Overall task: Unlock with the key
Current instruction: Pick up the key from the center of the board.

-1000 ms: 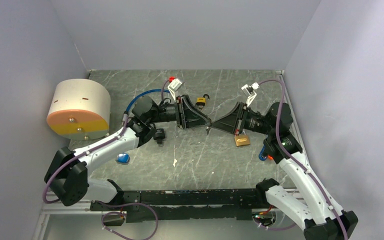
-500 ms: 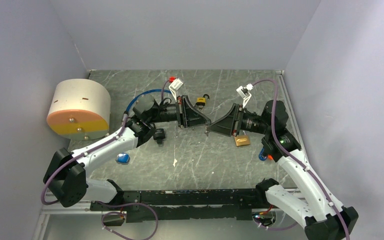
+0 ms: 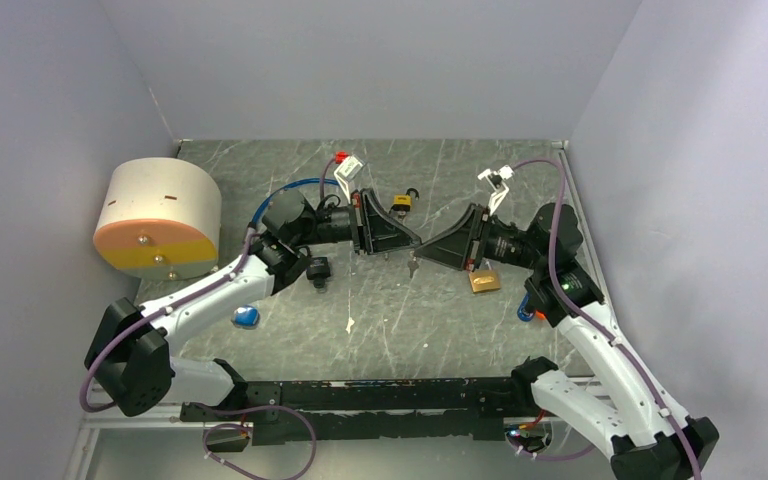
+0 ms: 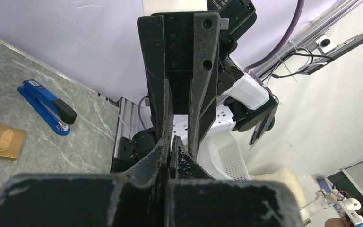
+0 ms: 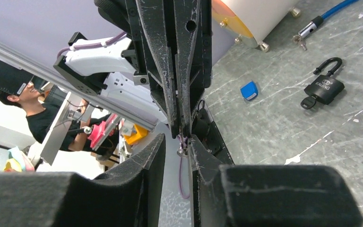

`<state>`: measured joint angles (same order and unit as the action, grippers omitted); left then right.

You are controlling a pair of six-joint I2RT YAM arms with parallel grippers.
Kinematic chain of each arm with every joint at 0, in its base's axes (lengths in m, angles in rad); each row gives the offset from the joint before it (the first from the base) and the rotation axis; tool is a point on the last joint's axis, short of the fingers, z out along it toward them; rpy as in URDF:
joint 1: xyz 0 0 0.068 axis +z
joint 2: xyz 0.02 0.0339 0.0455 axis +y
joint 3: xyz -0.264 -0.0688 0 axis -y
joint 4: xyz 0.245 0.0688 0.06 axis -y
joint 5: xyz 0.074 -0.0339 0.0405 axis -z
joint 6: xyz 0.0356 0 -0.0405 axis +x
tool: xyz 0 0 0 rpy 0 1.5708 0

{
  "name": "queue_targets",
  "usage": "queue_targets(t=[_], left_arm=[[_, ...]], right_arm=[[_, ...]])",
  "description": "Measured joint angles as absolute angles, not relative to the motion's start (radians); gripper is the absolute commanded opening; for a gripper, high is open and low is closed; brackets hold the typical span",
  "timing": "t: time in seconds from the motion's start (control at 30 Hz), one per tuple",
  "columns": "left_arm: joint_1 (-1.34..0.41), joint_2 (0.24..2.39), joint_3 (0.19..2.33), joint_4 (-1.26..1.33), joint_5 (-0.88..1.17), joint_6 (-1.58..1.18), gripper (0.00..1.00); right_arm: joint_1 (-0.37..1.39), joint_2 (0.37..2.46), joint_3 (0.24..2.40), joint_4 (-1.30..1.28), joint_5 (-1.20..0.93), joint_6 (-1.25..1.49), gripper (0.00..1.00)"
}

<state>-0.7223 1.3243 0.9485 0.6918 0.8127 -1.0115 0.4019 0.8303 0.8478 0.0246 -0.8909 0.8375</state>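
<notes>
A small silver key [image 3: 413, 266] hangs between the two gripper tips above the middle of the table. My left gripper [image 3: 412, 243] is shut on the key's top end, jaws pressed together in the left wrist view [image 4: 171, 142]. My right gripper [image 3: 424, 250] faces it tip to tip and is open. Its fingers straddle the left fingertips and the key ring [image 5: 182, 150], which lies against one right pad [image 5: 199, 151]. A brass padlock [image 3: 484, 281] lies under the right wrist and shows in the left wrist view [image 4: 2, 141].
A black padlock [image 3: 318, 272] with a key in it lies under the left wrist [image 5: 324, 88]. A black-and-yellow padlock [image 3: 401, 203] lies behind. A cream-and-orange drum [image 3: 160, 218] stands far left. A small blue object [image 3: 247, 317] and a blue stapler [image 4: 47, 106] lie on the table.
My right wrist swung towards the left gripper and rolled a little, then settled back. The key stays hanging between the two tips. The left arm has barely moved.
</notes>
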Motion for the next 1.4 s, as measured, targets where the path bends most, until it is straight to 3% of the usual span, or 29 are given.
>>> queue_targets(t=[0.23,0.33,0.47,0.7,0.8,0.93,1.23,1.4], left_arm=[[-0.720,1.324,0.949,0.710,0.809,-1.019,0.03],[-0.717,1.324,0.949,0.715,0.799,-1.034,0.03],[-0.714,1.322,0.949,0.715,0.791,-1.034,0.03],[-0.714,1.322,0.949,0.712,0.778,-1.034,0.03],[-0.713,1.322,0.949,0.712,0.771,-1.034,0.15],[-0.713,1.316,0.949,0.686,0.755,-1.010,0.44],[-0.718,1.158,0.953,0.404,0.553,-0.842,0.93],[-0.717,1.046,1.058,0.054,0.315,-0.749,0.94]], right_arm=[[0.419,0.853,0.848,0.058,-0.896,0.842,0.03],[0.419,0.861,0.848,0.083,-0.899,0.841,0.02],[0.419,0.869,0.848,0.095,-0.899,0.840,0.20],[0.424,0.886,0.848,0.107,-0.901,0.841,0.00],[0.424,0.886,0.848,0.111,-0.898,0.831,0.00],[0.426,0.884,0.850,0.107,-0.893,0.829,0.00],[0.434,0.839,0.830,0.099,-0.846,0.821,0.00],[0.434,0.803,0.801,0.065,-0.807,0.814,0.00]])
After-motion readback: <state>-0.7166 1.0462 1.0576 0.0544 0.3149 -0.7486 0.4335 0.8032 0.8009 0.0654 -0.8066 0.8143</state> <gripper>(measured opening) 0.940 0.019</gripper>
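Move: The key is pinched in the left fingertips high over the table, about 1 cm to the left hand's right and 1 cm below it; from the right hand it lies roughly 2 cm left and 1 cm lower, between its part-open tips. From the right hand the gold padlock is some 12 cm ahead and 16 cm right, the black padlock about 14 ahead and 20 left, the yellow padlock about 28 straight ahead, all some 35 cm below. The key is handed across in the air: the right fingers close on it, ease open a little and shut again while that hand edges about 1 cm left, then comes back. Only then do the left fingers open wide, let go and draw off left and forward, some 7 cm and slightly up, the wrist swinging about 30 degrees counter-clockwise. ##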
